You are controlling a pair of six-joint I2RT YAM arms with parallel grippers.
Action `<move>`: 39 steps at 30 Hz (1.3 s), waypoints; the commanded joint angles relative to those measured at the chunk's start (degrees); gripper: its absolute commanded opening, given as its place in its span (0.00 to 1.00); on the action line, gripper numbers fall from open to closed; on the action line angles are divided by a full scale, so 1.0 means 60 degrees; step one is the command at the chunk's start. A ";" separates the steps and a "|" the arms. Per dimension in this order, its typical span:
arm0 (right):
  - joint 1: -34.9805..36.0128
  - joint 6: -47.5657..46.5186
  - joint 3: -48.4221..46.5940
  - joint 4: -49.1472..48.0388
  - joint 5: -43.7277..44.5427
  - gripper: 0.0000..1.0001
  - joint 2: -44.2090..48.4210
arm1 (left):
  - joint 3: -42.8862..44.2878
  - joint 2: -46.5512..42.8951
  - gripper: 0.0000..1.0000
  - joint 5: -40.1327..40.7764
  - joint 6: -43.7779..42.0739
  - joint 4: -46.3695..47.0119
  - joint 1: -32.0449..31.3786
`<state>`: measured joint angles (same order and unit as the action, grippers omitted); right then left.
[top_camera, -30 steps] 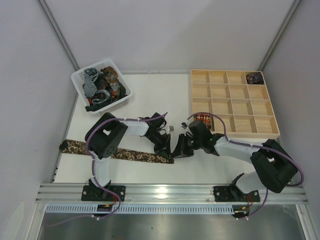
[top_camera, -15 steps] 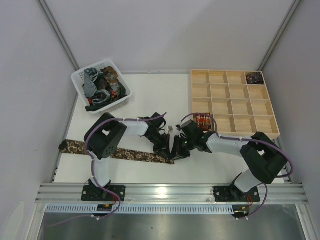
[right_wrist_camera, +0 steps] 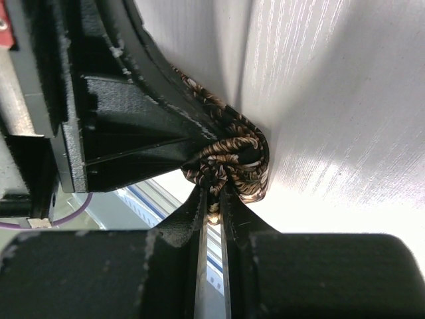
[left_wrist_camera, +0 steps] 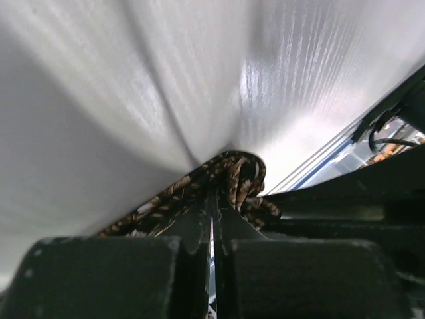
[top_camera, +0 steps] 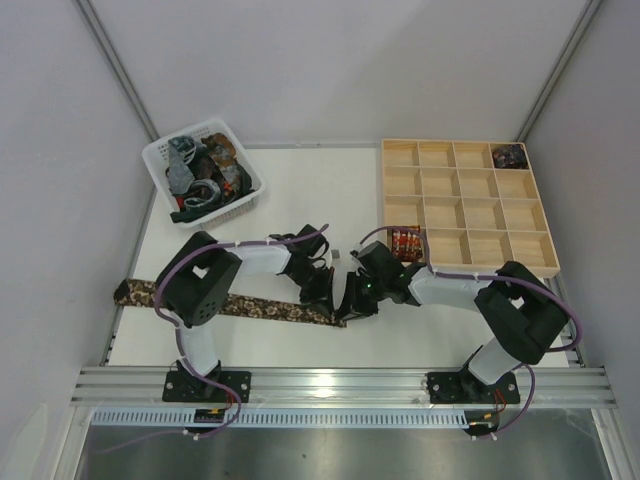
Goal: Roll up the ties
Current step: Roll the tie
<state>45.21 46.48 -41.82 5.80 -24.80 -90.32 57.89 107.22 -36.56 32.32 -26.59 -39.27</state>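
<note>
A dark brown tie (top_camera: pixel 250 307) with tan print lies flat across the near left of the table. Its right end is wound into a small roll (right_wrist_camera: pixel 242 156) between the two grippers. My left gripper (top_camera: pixel 331 296) is shut, its tips pinching the tie's fabric at the roll (left_wrist_camera: pixel 240 174). My right gripper (top_camera: pixel 349 298) faces it from the right, shut on a bunch of the roll's inner fabric (right_wrist_camera: pixel 214 189). In the top view the roll itself is hidden under the two wrists. More ties are piled in the white basket (top_camera: pixel 160 160).
A wooden compartment tray (top_camera: pixel 462 198) stands at the back right, with a rolled tie (top_camera: pixel 509 155) in its far right cell and a red patterned one (top_camera: pixel 405 240) in a near left cell. The table's near edge rail (top_camera: pixel 340 378) runs beneath the arm bases.
The right arm has reached further left, and both grippers have shifted slightly left with the roll. The left arm's elbow swung left and the tie's flat end slid a little left.
</note>
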 commanded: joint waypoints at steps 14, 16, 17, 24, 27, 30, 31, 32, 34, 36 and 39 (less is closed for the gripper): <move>0.0067 -0.0115 -0.0792 0.0599 0.0515 0.00 -0.0400 | -0.0697 -0.1522 0.01 0.1479 -0.1254 -0.1106 0.0919; 0.0082 -0.0086 -0.1041 0.0717 0.0471 0.00 -0.0575 | -0.0829 -0.1333 0.00 0.1435 -0.1313 -0.1018 0.0963; 0.0097 -0.0056 -0.1115 0.0761 0.0442 0.00 -0.0648 | -0.0873 -0.1274 0.00 0.1391 -0.1299 -0.0960 0.0949; 0.0360 -0.0041 -0.2038 0.1449 0.0485 0.00 -0.1278 | -0.1020 -0.1024 0.01 0.1390 -0.1284 -0.0652 0.0949; 0.0448 -0.0100 -0.2345 0.1698 0.0617 0.00 -0.1469 | -0.1020 -0.1024 0.00 0.1347 -0.1255 -0.0593 0.0949; 0.0507 -0.0071 -0.2550 0.1845 0.0647 0.01 -0.1732 | -0.1035 -0.1053 0.01 0.1288 -0.1211 -0.0549 0.0949; 0.0521 -0.0056 -0.2594 0.1889 0.0632 0.01 -0.1791 | -0.1035 -0.1053 0.00 0.1259 -0.1211 -0.0563 0.0963; 0.0536 -0.0071 -0.2682 0.1904 0.0588 0.01 -0.1908 | -0.1035 -0.1053 0.00 0.1244 -0.1211 -0.0549 0.0949; 0.0580 -0.0056 -0.2756 0.1918 0.0617 0.03 -0.1982 | -0.1079 -0.1053 0.00 0.1200 -0.1182 -0.0505 0.0963; 0.0595 -0.0042 -0.2814 0.1933 0.0705 0.05 -0.2099 | -0.1137 -0.1024 0.00 0.1113 -0.1167 -0.0432 0.0949; 0.0595 -0.0085 -0.2858 0.1889 0.0720 0.08 -0.2230 | -0.1225 -0.1039 0.01 0.1039 -0.1109 -0.0344 0.0949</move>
<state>48.38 46.46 -57.08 16.25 -22.04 -101.97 52.16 100.18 -31.18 26.65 -30.55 -33.56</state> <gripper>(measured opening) 0.123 0.009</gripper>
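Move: Already pinched in the right fingers, the tie's roll sits about 1 cm to their left and 1 cm below; it is some 2 cm right of and level with the shut left fingertips. The left hand's next spot on the flat strip lies about 5 cm to its left and 1 cm farther out. From the right hand, the rolled tie in the box is some 16 cm right, 20 cm ahead. Sliding left along the flat strip ahead of the roll, the left hand covers about 5 cm with its fingers shut, then holds there on the cloth. The right hand keeps its pinch on the roll and follows, first edging forward about 1 cm, then going left roughly 3.5 cm along the strip and sinking slightly at the end. ##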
